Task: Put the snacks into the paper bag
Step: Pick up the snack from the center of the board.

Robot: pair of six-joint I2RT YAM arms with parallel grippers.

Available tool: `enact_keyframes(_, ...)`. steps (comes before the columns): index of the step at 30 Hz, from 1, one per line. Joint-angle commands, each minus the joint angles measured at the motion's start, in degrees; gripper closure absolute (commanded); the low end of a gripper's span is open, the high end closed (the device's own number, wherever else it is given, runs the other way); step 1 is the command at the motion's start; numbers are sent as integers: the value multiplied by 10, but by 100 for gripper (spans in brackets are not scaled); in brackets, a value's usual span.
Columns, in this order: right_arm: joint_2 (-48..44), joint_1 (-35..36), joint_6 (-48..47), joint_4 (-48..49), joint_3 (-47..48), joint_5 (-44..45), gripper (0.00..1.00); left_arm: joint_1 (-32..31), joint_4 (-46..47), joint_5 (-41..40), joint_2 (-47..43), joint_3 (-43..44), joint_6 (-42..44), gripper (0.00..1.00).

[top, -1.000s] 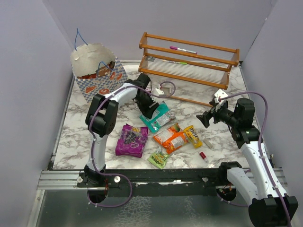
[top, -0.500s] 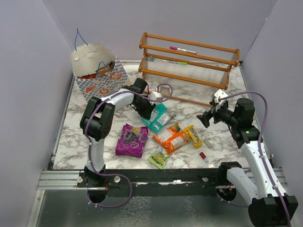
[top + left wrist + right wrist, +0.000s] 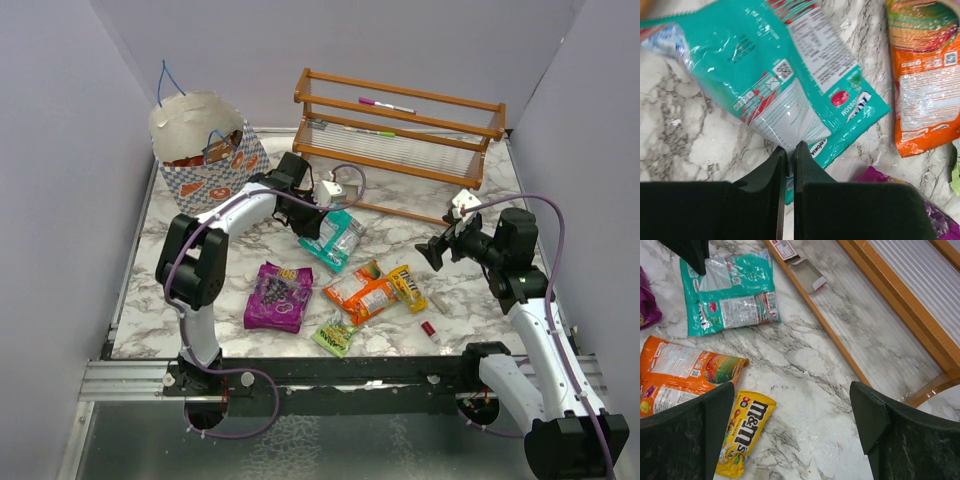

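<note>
My left gripper (image 3: pixel 318 226) (image 3: pixel 788 148) is shut on the near edge of the teal snack packet (image 3: pixel 339 240) (image 3: pixel 790 65), which spreads away from the jaws over the marble. The purple (image 3: pixel 278 297), orange (image 3: pixel 362 292), yellow (image 3: pixel 407 287) and small light-green (image 3: pixel 336 334) snacks lie in front of it. At the back left stands the checked paper bag (image 3: pixel 205 150), open at the top, with something brown inside. My right gripper (image 3: pixel 432 250) (image 3: pixel 792 395) hovers open over bare marble, right of the yellow packet (image 3: pixel 742 437).
A wooden rack (image 3: pixel 400 125) with a pink pen stands at the back right. A small opened carton (image 3: pixel 802 267) lies by its front rail. A tiny red cylinder (image 3: pixel 428 328) and a beige stick (image 3: pixel 440 300) lie near the yellow packet.
My left gripper has closed on the teal packet's edge and risen, shifting the packet a little. The right arm has not moved.
</note>
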Motion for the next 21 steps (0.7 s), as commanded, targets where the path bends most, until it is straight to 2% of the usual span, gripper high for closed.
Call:
enact_keyframes(1,-7,-2,-7,10,-5,-1,1,-3,-9,14,-69,27,25,100)
enact_keyframes(14,-12,-2,-9,10,-6,-5,0,-4,-1,-21,-203,27,57,100)
enact_keyframes(21,-14,-3,-9,9,-5,-6,0,-4,32,-73,-278,45,51,100)
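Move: The teal snack is already pinched in the left fingers, and the paper bag it is bound for has its middle about 16 cm ahead, 22 cm left and some 6 cm above that hand. The wooden rack is centred roughly 20 cm ahead and 21 cm right; the purple snack lies some 15 cm back and 8 cm left, the orange one about 14 cm back and 13 cm right. From the right hand, the paper bag is about 20 cm ahead and 50 cm left. The teal snack, still gripped by one side in the shut left fingers, is carried almost straight up, some 16 cm at a steady pace, with only a slight drift left near the end. The wrist tips as it climbs, swinging the fingertips forward by about 25 degrees; the hold is kept throughout. ##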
